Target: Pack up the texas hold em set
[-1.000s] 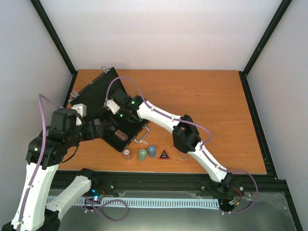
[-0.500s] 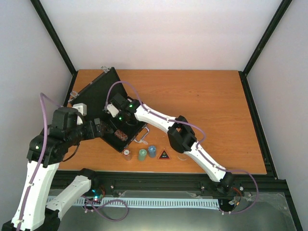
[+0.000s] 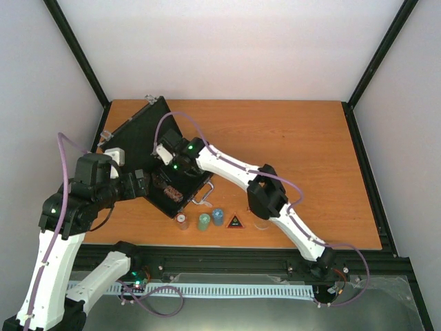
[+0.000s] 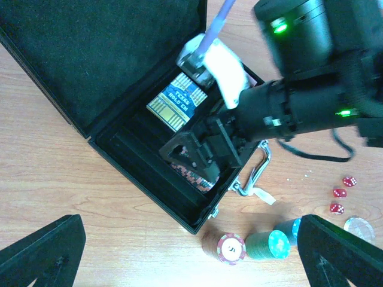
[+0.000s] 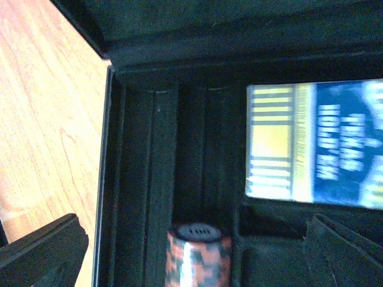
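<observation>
The black case (image 3: 138, 131) lies open at the table's left, its lid (image 4: 90, 54) laid back. A blue card deck (image 4: 177, 101) sits in one compartment. A red-and-black chip stack (image 5: 199, 257) lies in a groove. My right gripper (image 5: 191, 263) hangs open over that stack, its fingers well clear on both sides. My left gripper (image 4: 191, 263) hovers open above the case's near corner, holding nothing. On the table in front stand a red chip stack (image 4: 230, 248), a green one (image 4: 263, 244) and a blue one (image 4: 291, 228). Beside them are three red dice (image 4: 341, 194), a clear disc (image 4: 359, 226) and a black triangle (image 3: 235, 221).
The case's silver handle (image 4: 257, 173) sticks out toward the loose chip stacks (image 3: 204, 221). The right arm (image 3: 234, 172) reaches across the table's middle. Bare wood (image 3: 310, 152) stretches to the right and back. Black frame posts stand at the table's corners.
The right arm swung slightly left over the case and came back. The left arm has barely moved.
</observation>
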Controlling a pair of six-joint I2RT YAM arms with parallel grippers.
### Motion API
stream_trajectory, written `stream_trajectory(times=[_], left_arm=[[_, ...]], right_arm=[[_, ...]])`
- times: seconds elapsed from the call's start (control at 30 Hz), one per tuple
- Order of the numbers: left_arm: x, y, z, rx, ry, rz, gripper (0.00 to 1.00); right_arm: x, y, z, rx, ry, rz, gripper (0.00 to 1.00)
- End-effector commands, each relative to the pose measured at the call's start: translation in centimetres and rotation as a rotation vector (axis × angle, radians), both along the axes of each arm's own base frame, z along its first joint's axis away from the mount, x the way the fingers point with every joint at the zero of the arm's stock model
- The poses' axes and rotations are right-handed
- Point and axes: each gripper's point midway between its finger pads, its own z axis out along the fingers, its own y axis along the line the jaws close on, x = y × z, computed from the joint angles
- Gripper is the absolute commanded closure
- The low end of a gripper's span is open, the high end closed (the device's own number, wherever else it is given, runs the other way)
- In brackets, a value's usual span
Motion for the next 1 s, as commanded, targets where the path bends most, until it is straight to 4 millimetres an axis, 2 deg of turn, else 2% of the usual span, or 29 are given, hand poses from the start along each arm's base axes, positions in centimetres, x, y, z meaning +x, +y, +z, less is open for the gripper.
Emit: stream_trajectory(times=[0.0, 0.1, 0.17, 0.3, 0.4, 0.53, 0.67, 0.8, 0.97], left_arm=[[0.0, -0.2, 1.5, 0.003, -0.050, -0.027, 0.00], [-0.1, -0.2, 1.4, 0.004, -0.047, -0.034, 0.00], [-0.3, -0.3, 1.4, 0.002, -0.048, -0.040, 0.00], [-0.3, -0.4, 1.1, 0.000, -0.046, -0.049, 0.00], [-0.2, -0.7, 0.6, -0.004, -0.034, -0.063, 0.00], [0.0, -1.4, 0.2, -0.029, -0.023, -0.086, 0.00], [0.2, -2.1, -0.4, -0.050, -0.005, -0.109, 0.00], [0.4, -2.5, -0.6, -0.060, 0.009, -0.129, 0.00], [0.6, -2.8, -0.5, -0.068, 0.009, -0.141, 0.00]], right_arm=[[1.6, -3.2, 8.2, -0.017, -0.182, -0.095, 0.00], [2.0, -6.4, 9.4, -0.104, -0.236, -0.185, 0.00], [2.2, -9.4, 9.2, -0.200, -0.262, -0.265, 0.00], [1.2, -17.4, 6.3, -0.446, -0.265, -0.447, 0.00], [-0.3, -22.9, 4.1, -0.557, -0.203, -0.571, 0.02], [-2.5, -28.3, 2.3, -0.621, -0.115, -0.736, 0.09], [-3.7, -32.4, 1.3, -0.663, -0.094, -0.888, 0.17], [-4.4, -35.3, -0.2, -0.657, -0.032, -1.005, 0.21], [-4.1, -36.2, -1.7, -0.626, 0.014, -1.039, 0.25]])
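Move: The three red dice lie some 30 cm to the right of the empty right hand, about 5 cm farther back and 5 cm below. Almost under that hand, some 2 cm back and 3 cm below, is the brown chip stack in the case; the card box sits about 6 cm ahead and 2 cm left. The clear disc is 33 cm right and 12 cm back. From the left hand, the dice are about 35 cm right, 7 cm ahead and 25 cm below. Swinging fast to its right, the empty right hand rises about 10 cm out of the case, then sinks again towards the dice, some 36 cm across and 5 cm back in all. The wrist turns clockwise and the fingers swing to point nearly straight down, closing by about a quarter, still clear of the dice. The left hand eases about 2 cm right and slightly down. ##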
